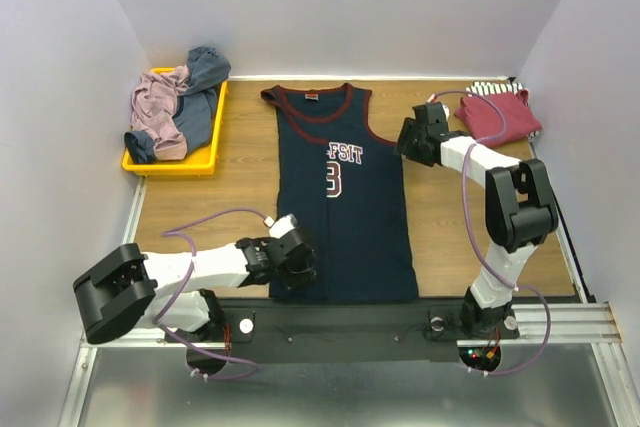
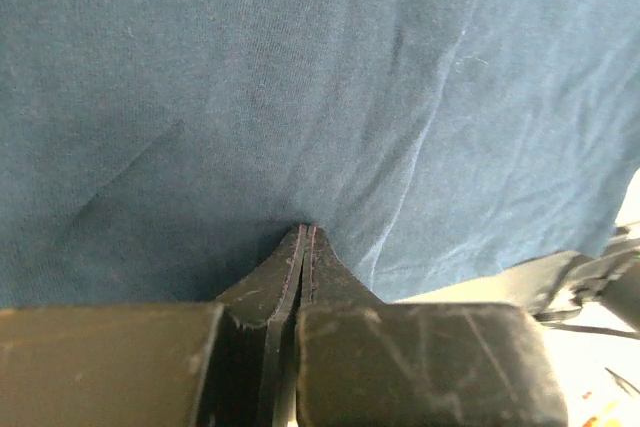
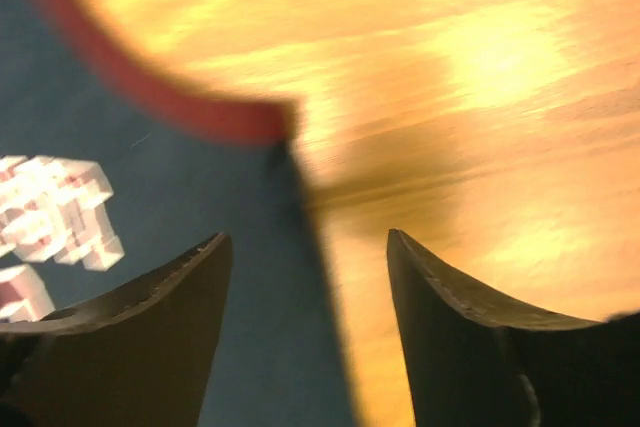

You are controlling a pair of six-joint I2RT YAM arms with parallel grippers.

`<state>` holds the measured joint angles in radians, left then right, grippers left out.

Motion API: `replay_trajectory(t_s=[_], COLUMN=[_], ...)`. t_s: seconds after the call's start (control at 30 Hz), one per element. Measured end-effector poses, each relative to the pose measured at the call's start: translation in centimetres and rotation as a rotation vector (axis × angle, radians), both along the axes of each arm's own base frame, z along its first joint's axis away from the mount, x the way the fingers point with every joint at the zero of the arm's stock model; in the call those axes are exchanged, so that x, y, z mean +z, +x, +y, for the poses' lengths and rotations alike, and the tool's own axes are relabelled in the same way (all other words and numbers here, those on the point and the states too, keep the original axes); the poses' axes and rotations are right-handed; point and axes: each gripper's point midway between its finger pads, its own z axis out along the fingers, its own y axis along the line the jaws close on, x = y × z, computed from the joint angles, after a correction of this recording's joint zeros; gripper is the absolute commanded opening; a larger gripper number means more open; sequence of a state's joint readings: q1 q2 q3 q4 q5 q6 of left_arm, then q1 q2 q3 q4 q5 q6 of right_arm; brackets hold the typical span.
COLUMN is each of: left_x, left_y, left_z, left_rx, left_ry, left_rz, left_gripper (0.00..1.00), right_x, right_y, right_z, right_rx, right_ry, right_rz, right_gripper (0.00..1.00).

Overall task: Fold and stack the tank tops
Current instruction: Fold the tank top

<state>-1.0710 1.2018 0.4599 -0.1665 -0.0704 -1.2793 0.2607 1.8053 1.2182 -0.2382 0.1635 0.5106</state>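
Observation:
The navy jersey (image 1: 345, 207) with maroon trim and white lettering lies flat, spread down the middle of the table. My left gripper (image 1: 300, 265) is at its near left hem corner. In the left wrist view the jaws (image 2: 307, 229) are pressed together and the navy cloth (image 2: 300, 77) puckers at their tips. My right gripper (image 1: 405, 137) hangs open at the jersey's right armhole. Its fingers (image 3: 308, 247) straddle the jersey's side edge (image 3: 250, 247), just below the maroon trim (image 3: 200, 117). A dark red tank top (image 1: 500, 112) lies folded at the far right on a striped one (image 1: 490, 88).
A yellow tray (image 1: 215, 147) at the far left holds a crumpled mauve top (image 1: 155, 107) and a grey-blue one (image 1: 205, 72). White walls close in the left, back and right. Bare wood (image 1: 450, 227) shows between the jersey and the right arm.

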Motion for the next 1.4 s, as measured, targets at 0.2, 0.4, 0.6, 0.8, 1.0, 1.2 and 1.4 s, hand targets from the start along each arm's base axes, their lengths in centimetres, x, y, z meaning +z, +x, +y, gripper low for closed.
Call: replay_trajectory(t_s=[0.2,0.4,0.6,0.8,1.0,1.2,1.4], left_x=[0.4,4.5,11.1,11.0,6.8,4.6,4.8], left_y=[-1.5,-0.4,2.3,2.8,0.4,-1.5,-2.8], left_z=[3.0,2.8,-2.0,-10.9,-18.4,-20.2,-22.3], left_rx=[-0.031,-0.086,-0.185,-0.357,-0.464,-0.487,-0.509], left_ry=[0.122,0.135,0.024,0.058,0.151,0.233,0.261], left_rz=[0.032,-0.054,-0.222,-0.292,-0.297,-0.294,-0.315], left_gripper=[0.2,0.34,0.34,0.34,0.41,0.42,0.41], right_x=[-3.9,-2.6,-2.6,-2.7,-3.0,-2.2,-1.3], right_y=[1.0,2.3,2.2,2.0,1.7,1.9,2.1], right_z=[-2.2,-1.6,-1.2,-1.0,-1.2,-1.8,-2.2], right_rx=[-0.009,0.024,0.044,0.057,0.06,0.048,0.047], right_ry=[-0.004,0.032,0.048,0.051,0.055,0.059,0.079], right_rz=[0.083,0.043,0.046,0.052,0.061,0.043,0.026], right_gripper=[0.62,0.58,0.44,0.42,0.42,0.42,0.42])
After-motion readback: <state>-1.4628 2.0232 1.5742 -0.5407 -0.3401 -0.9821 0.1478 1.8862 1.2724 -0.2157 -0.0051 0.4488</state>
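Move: The left fingertips rest on the tank top near its hem. Its right-hand hem corner lies about 21 cm to their right and 5 cm back, and the left-hand hem corner about 8 cm left and 6 back. The right hand hovers some 5 cm above the tank top's right side, the armpit corner about 5 cm ahead and 1 left of it. The white number lies 16 cm left and 7 back of the right hand, the folded red cloth 21 right and 8 ahead. Leftward first, the left fingertips slide about 4 cm along the cloth near the hem, then come free, arch up some 12 cm and sweep right to come down just above the right-hand hem corner, opening to nearly half and twisting about 30 degrees clockwise. The right hand dips about 4 cm beside the armpit corner, shifts slightly forward and right, narrows its fingers, then eases up again. ##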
